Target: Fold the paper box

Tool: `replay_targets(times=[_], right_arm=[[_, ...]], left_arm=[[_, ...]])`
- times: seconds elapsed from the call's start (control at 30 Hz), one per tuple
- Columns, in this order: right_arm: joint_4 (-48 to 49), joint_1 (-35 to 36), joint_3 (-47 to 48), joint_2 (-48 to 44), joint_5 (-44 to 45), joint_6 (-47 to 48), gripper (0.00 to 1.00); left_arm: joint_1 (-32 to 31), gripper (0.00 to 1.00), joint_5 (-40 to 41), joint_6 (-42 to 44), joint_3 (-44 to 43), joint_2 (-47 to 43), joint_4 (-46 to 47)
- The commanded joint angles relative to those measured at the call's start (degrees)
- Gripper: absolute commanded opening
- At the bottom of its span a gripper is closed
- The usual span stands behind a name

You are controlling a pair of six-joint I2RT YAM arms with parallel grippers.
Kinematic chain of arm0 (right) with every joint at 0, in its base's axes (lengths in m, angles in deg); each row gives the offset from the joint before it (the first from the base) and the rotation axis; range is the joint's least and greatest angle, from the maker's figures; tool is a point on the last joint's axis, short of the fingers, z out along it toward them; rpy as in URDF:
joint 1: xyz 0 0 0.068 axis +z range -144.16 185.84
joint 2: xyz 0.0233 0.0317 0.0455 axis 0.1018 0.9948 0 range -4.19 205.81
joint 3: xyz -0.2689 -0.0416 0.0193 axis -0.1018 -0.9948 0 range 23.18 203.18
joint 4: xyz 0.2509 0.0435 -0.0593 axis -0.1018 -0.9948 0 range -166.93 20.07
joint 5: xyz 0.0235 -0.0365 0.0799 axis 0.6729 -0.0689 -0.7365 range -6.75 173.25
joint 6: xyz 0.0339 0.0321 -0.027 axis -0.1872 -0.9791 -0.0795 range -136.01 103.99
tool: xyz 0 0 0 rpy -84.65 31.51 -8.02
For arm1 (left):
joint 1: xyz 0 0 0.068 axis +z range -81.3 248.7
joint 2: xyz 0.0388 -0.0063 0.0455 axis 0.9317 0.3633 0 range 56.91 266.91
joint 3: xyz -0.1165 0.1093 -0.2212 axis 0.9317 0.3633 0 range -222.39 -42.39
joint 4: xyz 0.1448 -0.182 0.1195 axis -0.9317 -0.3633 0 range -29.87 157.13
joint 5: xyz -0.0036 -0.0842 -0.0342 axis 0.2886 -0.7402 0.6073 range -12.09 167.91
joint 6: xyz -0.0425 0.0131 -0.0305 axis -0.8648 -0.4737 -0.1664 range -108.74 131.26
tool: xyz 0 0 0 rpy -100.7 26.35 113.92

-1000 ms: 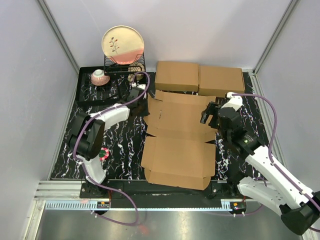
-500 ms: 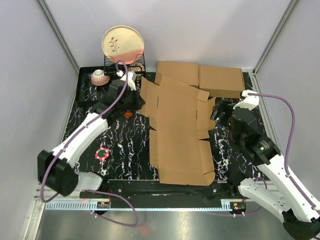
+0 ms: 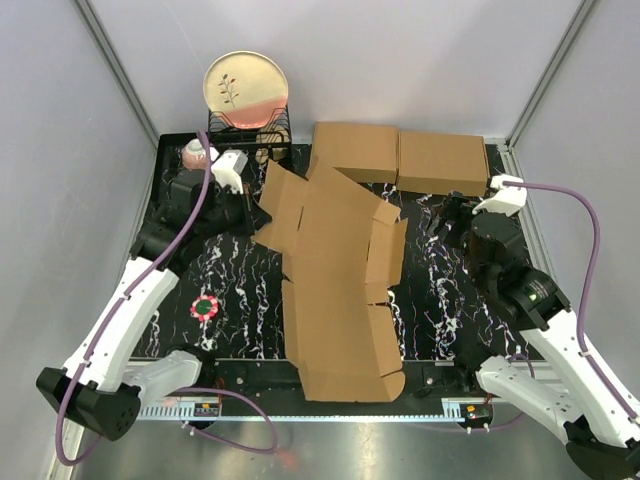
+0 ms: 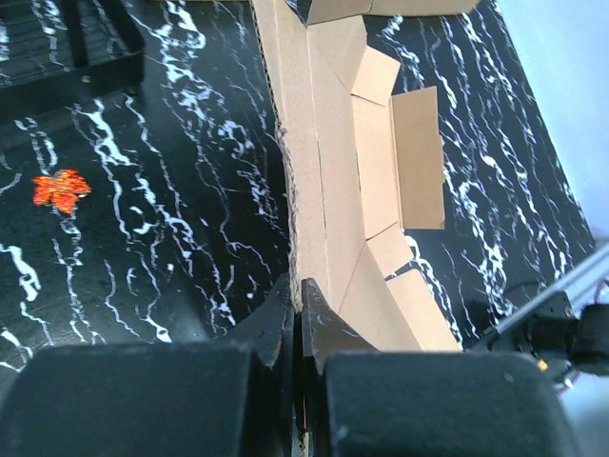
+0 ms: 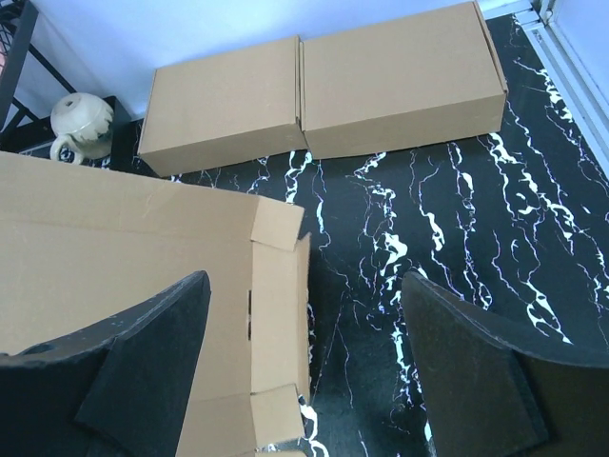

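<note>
The paper box [image 3: 335, 280] is a large creased brown cardboard sheet with flaps, lying askew across the middle of the table, its far left part lifted. My left gripper [image 3: 255, 215] is shut on the sheet's far left edge. In the left wrist view its fingertips [image 4: 319, 319] pinch the cardboard edge, and the paper box [image 4: 333, 162] runs away from them. My right gripper [image 3: 450, 215] hangs open to the right of the sheet, touching nothing. In the right wrist view the paper box [image 5: 124, 257] lies under the left finger of my right gripper [image 5: 303, 286].
Two flat closed cardboard boxes [image 3: 400, 155] sit side by side at the back. A plate [image 3: 246, 88] stands in a wire rack at the back left, above a cup [image 3: 197, 153] on a black tray [image 3: 175, 190]. A red-green piece [image 3: 206, 307] and an orange leaf [image 4: 61, 188] lie on the left.
My left arm has swung out to the left with the sheet's edge in its grip, turning and partly lifting the sheet. My right gripper has drawn back to the right, off the cardboard.
</note>
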Motion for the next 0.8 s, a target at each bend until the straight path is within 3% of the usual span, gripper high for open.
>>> replay_targets(times=[0.0,0.23,0.33,0.4,0.43,0.47,0.5,0.57,0.77], right_arm=[[0.22,0.03,0.59,0.11,-0.83,0.64,0.87],[0.48,0.04,-2.92,-0.51,-2.06,-1.02,0.88],[1.36,0.04,-4.68,0.46,-2.59,-1.20,0.87],[1.53,0.04,-5.21,1.25,-2.77,-1.38,0.88],[1.54,0.04,-5.47,1.60,-2.94,-1.38,0.88],[1.62,0.04,-5.65,1.95,-2.94,-1.38,0.88],[1.71,0.04,-5.74,2.39,-3.12,-1.38,0.88],[2.24,0.12,-5.91,2.83,-3.12,-1.20,0.88],[4.43,0.04,-6.00,7.22,-5.05,-0.94,0.88]], left_arm=[[-0.08,0.00,-10.38,-0.02,-0.22,-0.24,-1.96],[-1.31,0.00,-11.89,-2.13,11.66,-0.51,1.28],[-2.02,0.04,-5.50,-3.36,14.65,1.68,1.99],[-2.37,0.21,-2.76,-3.81,15.36,2.48,1.99],[-2.37,0.40,-0.13,-4.16,15.27,2.22,1.82],[-2.28,0.67,1.55,-4.07,14.84,1.61,1.82],[-2.37,0.77,3.22,-4.16,14.22,0.65,1.21],[-2.28,0.87,7.79,-3.37,11.17,0.03,0.06],[-2.28,0.88,16.33,-2.22,4.46,-0.24,-2.23]])
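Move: In the left fingers, still pinched by its raised left flap, hangs the paper box, an unfolded sheet whose middle lies about 15 cm right of this hand, 7 back and 13 below. The red flower is some 14 cm left, 5 back and 24 down; the left brown carton stands roughly 28 cm ahead, 18 right, 20 down. From the open right hand, the sheet's middle is around 21 cm left, 6 back, 17 below. Lowering the pinched flap about 12 cm while drawing it back nearly 5, the left hand tips its fingers down some 20 degrees, opens wide near the bottom to let the sheet go, then lifts clear, coming forward a little with part of the tilt undone. The right hand, staying open and empty, sinks about 6 cm and tips slightly down. ##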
